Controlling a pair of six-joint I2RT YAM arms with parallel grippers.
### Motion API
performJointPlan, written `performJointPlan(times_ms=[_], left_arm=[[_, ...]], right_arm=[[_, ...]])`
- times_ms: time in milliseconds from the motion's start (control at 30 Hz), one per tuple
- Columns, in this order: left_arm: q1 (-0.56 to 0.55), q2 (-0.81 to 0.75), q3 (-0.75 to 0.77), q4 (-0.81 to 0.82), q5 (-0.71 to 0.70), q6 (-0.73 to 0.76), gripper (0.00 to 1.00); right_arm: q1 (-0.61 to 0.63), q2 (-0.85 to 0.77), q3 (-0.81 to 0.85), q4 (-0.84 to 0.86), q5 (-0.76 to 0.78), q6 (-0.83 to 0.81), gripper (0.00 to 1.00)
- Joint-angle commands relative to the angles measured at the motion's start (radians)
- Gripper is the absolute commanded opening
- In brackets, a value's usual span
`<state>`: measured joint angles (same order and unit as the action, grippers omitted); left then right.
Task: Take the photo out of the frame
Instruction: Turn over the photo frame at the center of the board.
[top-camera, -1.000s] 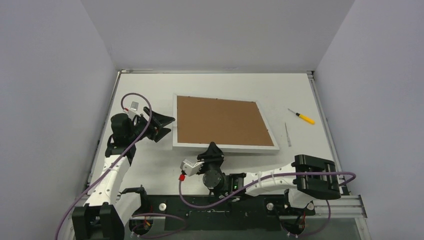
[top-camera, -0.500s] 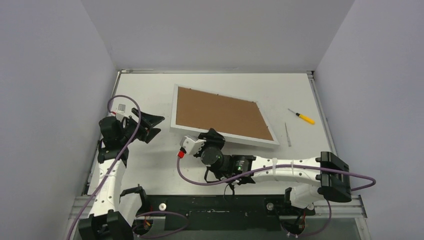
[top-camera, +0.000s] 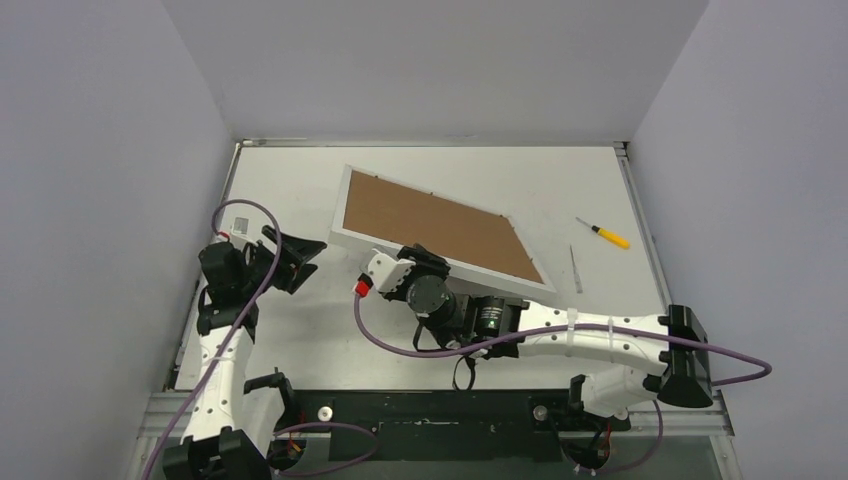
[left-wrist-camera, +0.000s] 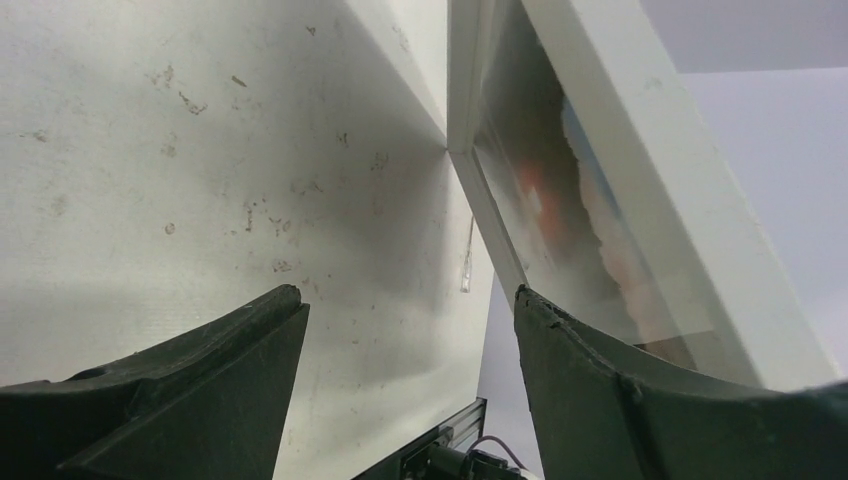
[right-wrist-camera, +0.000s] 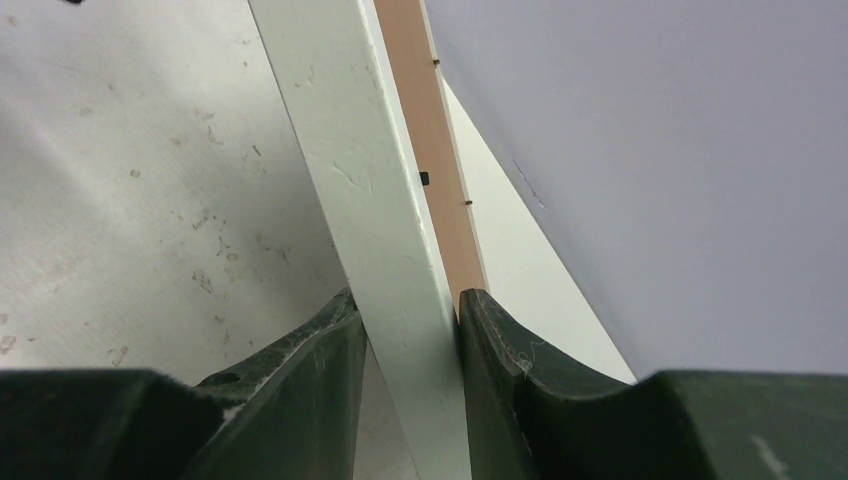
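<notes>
The frame (top-camera: 345, 205), white with a brown back panel (top-camera: 430, 225), is tipped up on its far edge, back side toward the overhead camera. My right gripper (top-camera: 424, 260) is shut on its near white border (right-wrist-camera: 350, 150), one finger on the front and one against the brown back (right-wrist-camera: 432, 120). The photo (left-wrist-camera: 560, 220) shows in the left wrist view on the frame's lifted underside, reddish glow and pale cloud behind the glazing. My left gripper (top-camera: 303, 258) stands open left of the frame, nothing between its fingers (left-wrist-camera: 407, 300).
A yellow-handled screwdriver (top-camera: 610, 236) and a thin metal tool (top-camera: 577, 268) lie right of the frame. Grey enclosure walls close in the table (top-camera: 300, 330) on the left, right and back. The right arm stretches across the near middle.
The right gripper has raised the frame's near edge, tilting it up from flat, and reached further forward and left. The left gripper has drawn back to the left, still open.
</notes>
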<state>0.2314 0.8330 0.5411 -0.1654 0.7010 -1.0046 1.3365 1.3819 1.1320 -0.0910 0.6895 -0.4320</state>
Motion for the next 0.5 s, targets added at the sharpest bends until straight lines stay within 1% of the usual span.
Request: performJointPlan(times_ms=[0,67,167,333,467], left_arm=[[0.005,-0.015,-0.053,0.143,0.002,0.001,0.73],[-0.004,-0.016,-0.094,0.242,0.003,-0.036,0.71],[-0.029,-0.01,-0.134,0.323,-0.008,-0.068,0.7],[-0.086,0.007,-0.129,0.334,-0.045,-0.062,0.7],[-0.112,0.011,-0.114,0.328,-0.065,-0.053,0.7]], right_arm=[[0.002,-0.119,0.098,0.168,0.004,0.131,0.05],[-0.003,-0.115,0.124,0.148,0.012,0.138,0.05],[-0.017,-0.096,0.179,0.096,0.019,0.157,0.05],[-0.032,-0.084,0.264,-0.004,-0.007,0.183,0.05],[-0.036,-0.058,0.331,-0.057,-0.023,0.16,0.05]])
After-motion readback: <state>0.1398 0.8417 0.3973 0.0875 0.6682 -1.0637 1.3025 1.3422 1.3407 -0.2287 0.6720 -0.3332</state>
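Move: The photo frame, back side up and already tilted with its near edge raised, is held in the right hand by that edge; its middle lies about 14 cm ahead of this hand, 2 cm to its right and 7 cm below. A slim silver tool lies some 38 cm to the right and 9 cm ahead, and the yellow screwdriver roughly 48 cm right and 16 cm ahead, both about 14 cm below. From the open left hand the frame's middle is about 26 cm right and 8 cm ahead, near its height. The frame's near edge is carried on upwards in the right hand's kept pinch, almost straight up by about 8 cm at a steady pace, the hand rolling some 10 degrees so its left side rises. Clear of the frame, the open left hand sinks about 2.5 cm, then eases 2 cm to the right. ##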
